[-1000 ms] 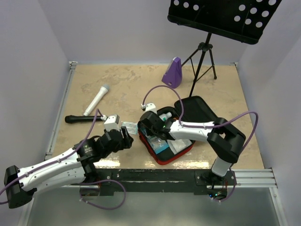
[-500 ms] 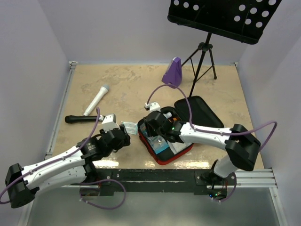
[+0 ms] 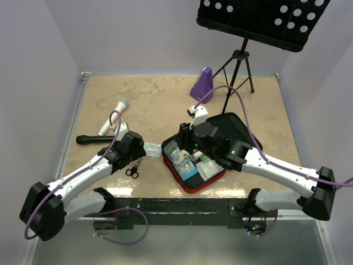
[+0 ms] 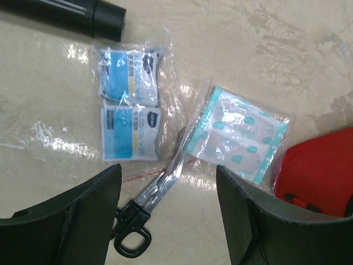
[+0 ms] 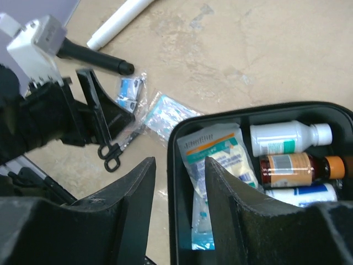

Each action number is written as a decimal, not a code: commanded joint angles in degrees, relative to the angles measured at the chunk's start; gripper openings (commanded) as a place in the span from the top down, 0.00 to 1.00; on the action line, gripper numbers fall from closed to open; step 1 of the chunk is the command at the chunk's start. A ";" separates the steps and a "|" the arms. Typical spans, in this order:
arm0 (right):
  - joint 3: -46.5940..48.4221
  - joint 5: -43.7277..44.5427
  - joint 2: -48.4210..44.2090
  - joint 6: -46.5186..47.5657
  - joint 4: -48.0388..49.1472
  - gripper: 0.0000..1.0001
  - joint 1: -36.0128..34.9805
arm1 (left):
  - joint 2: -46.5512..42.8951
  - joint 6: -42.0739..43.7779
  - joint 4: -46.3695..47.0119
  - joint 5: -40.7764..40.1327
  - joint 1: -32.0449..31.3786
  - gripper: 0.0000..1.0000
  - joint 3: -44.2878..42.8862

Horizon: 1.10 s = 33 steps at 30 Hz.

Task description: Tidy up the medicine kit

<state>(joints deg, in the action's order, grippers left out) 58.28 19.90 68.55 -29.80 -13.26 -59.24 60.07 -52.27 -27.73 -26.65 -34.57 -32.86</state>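
The medicine kit (image 3: 190, 185) lies open at the front middle, red rim around a black tray, its black lid (image 3: 237, 130) folded back to the right. Inside it are a gauze packet (image 5: 215, 154), a white bottle (image 5: 287, 138) and an amber bottle (image 5: 298, 168). My right gripper (image 3: 185, 141) hovers open over the kit's left wall (image 5: 174, 193), holding nothing. My left gripper (image 4: 168, 168) stands open above black-handled scissors (image 4: 149, 204) lying on the table. Beside the scissors lie blue packets (image 4: 129, 110) and a plaster packet (image 4: 240, 132), with the kit's red corner (image 4: 320, 165) just right of them.
A black microphone (image 3: 91, 139) and a white microphone (image 3: 114, 116) lie at the left. A purple metronome (image 3: 203, 85) and a music stand (image 3: 237, 66) are at the back. Walls close in the table on three sides.
My left arm has swung back and left, and the scissors now lie uncovered on the table. My right arm has drawn back from inside the kit. Both pairs of jaws have widened.
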 commanded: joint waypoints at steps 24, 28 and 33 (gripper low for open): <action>-8.27 3.13 -12.48 -1.49 -3.79 0.55 -0.08 | 15.25 9.20 11.11 10.75 18.04 0.53 -1.33; -7.83 3.13 -12.13 -1.40 -3.79 0.56 -0.08 | 14.02 8.94 10.41 10.40 18.04 0.72 -1.50; -7.31 3.13 -12.13 -1.40 -4.23 0.56 -0.08 | 7.01 9.55 7.08 10.74 18.04 0.94 -2.82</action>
<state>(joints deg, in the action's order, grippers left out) 50.30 21.61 56.90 -30.68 -17.39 -59.24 72.23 -43.70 -18.20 -15.59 -16.86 -33.58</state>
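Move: The alcohol-pad packet lies roughly 4 cm ahead of the left hand, 4 cm to its left and 5 cm below. All on the table around it, the scissors lie about 7 cm nearer the base than the packet and 2 cm to its right, the bandage packet about 9 cm to its right and 1 cm nearer, and the black microphone's middle some 14 cm to its left and 4 cm farther out. From the right hand, the alcohol-pad packet is about 5 cm ahead, 21 cm left and 19 cm below. The left hand swings left and forward about 5 cm, open and nearly level, until over the alcohol-pad packet, then sinks some 5 cm with its fingers tipping down about 10 degrees, closes them to pinch the plastic bag and starts back up by about 1 cm. Meanwhile the right hand, part-open and empty, draws off to the right about 5 cm and a little back, high over the kit, and stops there. ##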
